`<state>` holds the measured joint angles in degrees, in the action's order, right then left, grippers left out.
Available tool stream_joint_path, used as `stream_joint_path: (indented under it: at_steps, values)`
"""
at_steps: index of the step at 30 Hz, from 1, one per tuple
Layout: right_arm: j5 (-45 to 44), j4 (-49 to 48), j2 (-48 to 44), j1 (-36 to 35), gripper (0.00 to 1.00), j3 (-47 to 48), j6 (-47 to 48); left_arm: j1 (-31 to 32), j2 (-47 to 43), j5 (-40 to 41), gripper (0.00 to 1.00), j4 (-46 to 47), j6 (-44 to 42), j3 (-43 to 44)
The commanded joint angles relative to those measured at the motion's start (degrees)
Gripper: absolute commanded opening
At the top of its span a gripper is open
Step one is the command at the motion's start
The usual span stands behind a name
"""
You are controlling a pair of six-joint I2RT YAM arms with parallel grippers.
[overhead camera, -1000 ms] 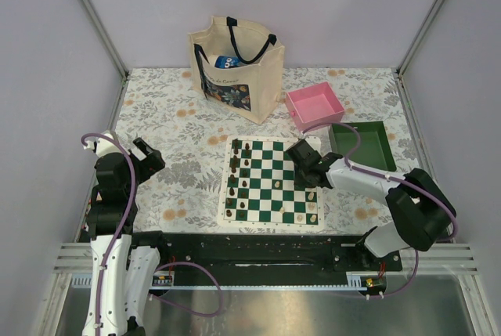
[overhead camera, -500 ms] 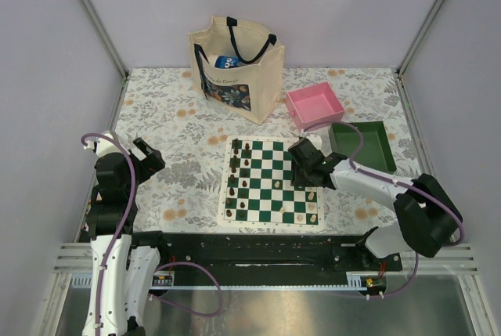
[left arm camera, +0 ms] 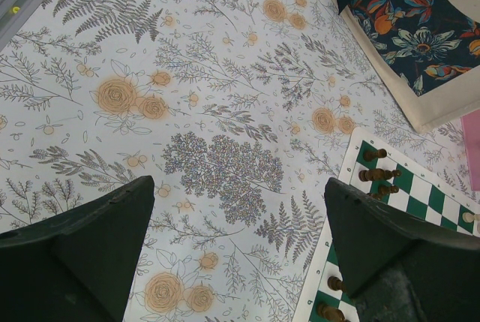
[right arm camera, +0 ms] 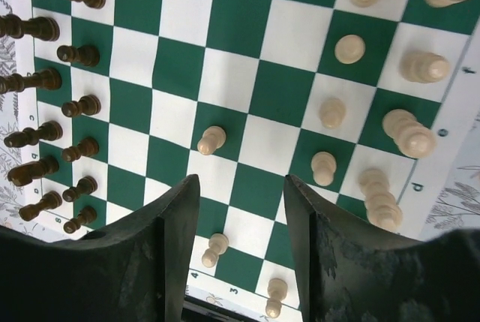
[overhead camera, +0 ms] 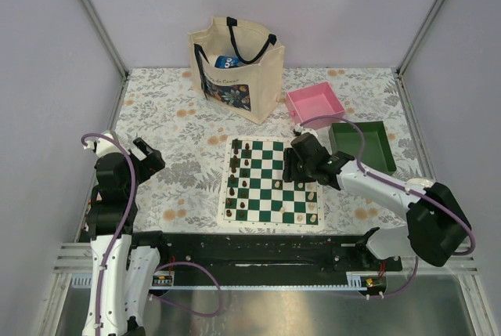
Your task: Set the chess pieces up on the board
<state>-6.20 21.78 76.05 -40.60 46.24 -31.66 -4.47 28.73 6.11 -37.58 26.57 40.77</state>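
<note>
The board (overhead camera: 270,173), green and white checks, lies on the flowered table between the arms. Dark chess pieces (overhead camera: 239,183) stand in two files along its left side, and cream chess pieces (overhead camera: 311,196) stand along its right side. My right gripper (overhead camera: 293,165) hovers over the board's right half. In the right wrist view the right gripper (right arm camera: 241,183) is open with two cream pawns showing between its fingers. A cream pawn (right arm camera: 211,140) stands just beyond the left fingertip, and another (right arm camera: 215,247) stands beside that finger. My left gripper (overhead camera: 145,152) (left arm camera: 238,187) is wide open over the tablecloth, left of the board (left arm camera: 420,194).
A cream tote bag (overhead camera: 235,66) stands behind the board. A pink tray (overhead camera: 315,105) and a green tray (overhead camera: 364,146) sit at the back right. Walls close in the table on three sides.
My right gripper's jaws have spread apart, and it has shifted a little left over the board as the arm reached further out. The left arm has not moved.
</note>
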Motion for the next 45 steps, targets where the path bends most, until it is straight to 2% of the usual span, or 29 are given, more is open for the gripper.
stream_joint_path:
  at_steps: [1,18,23,31,33,35,36,45]
  values:
    - [4.9,-3.1,3.9,0.3,0.58,3.4,0.5,-0.3,0.0,-1.4,0.99,2.9,0.0,0.1]
    - [9.7,-5.0,13.8,-1.1,0.52,6.7,-0.2,-0.3,0.0,-1.3,0.99,2.9,0.0,0.1]
    - [10.4,-5.9,15.7,-1.1,0.47,7.0,-0.5,-0.3,-0.1,-1.4,0.99,2.9,-0.1,0.1]
    - [9.9,-6.0,16.8,-1.2,0.33,7.4,-0.3,-0.3,-0.1,-1.2,0.99,2.9,-0.1,0.1]
    - [9.6,-5.9,16.5,-1.2,0.29,7.1,-0.3,-0.4,0.0,-1.2,0.99,2.9,0.0,0.1]
    - [9.2,-5.6,15.4,-1.2,0.19,6.7,-0.3,-0.3,0.0,-1.4,0.99,2.9,-0.1,0.2]
    - [8.8,-5.3,14.7,-1.2,0.17,6.3,-0.3,-0.3,0.0,-1.3,0.99,2.9,0.0,0.2]
    - [3.1,-0.5,0.3,-1.1,0.18,-0.9,-2.8,-0.4,0.1,-1.5,0.99,2.9,0.0,0.2]
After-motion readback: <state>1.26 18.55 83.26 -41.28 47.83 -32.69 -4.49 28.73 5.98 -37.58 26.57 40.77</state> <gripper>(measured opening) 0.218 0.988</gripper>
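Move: The white pawn to be picked stands alone on the board's open middle, about 4 cm left of the right hand, level with it fore and aft and some 6 cm below. The pawn just set down is about 3 cm to that hand's right, with another white pawn 4 cm beyond it; a loose pawn stands roughly 9 cm nearer the robot and 3 cm left. From the left hand the lone pawn lies about 39 cm right, 2 cm ahead and 18 cm down. The lone white pawn is pinched by the right gripper, which comes in half open, sinking about 5 cm and sliding some 4 cm left as the wrist tips about 10 degrees more downward. The fingers close on its upper part and hold; the hand then rises about 3 cm, drifting back a little to the right. ##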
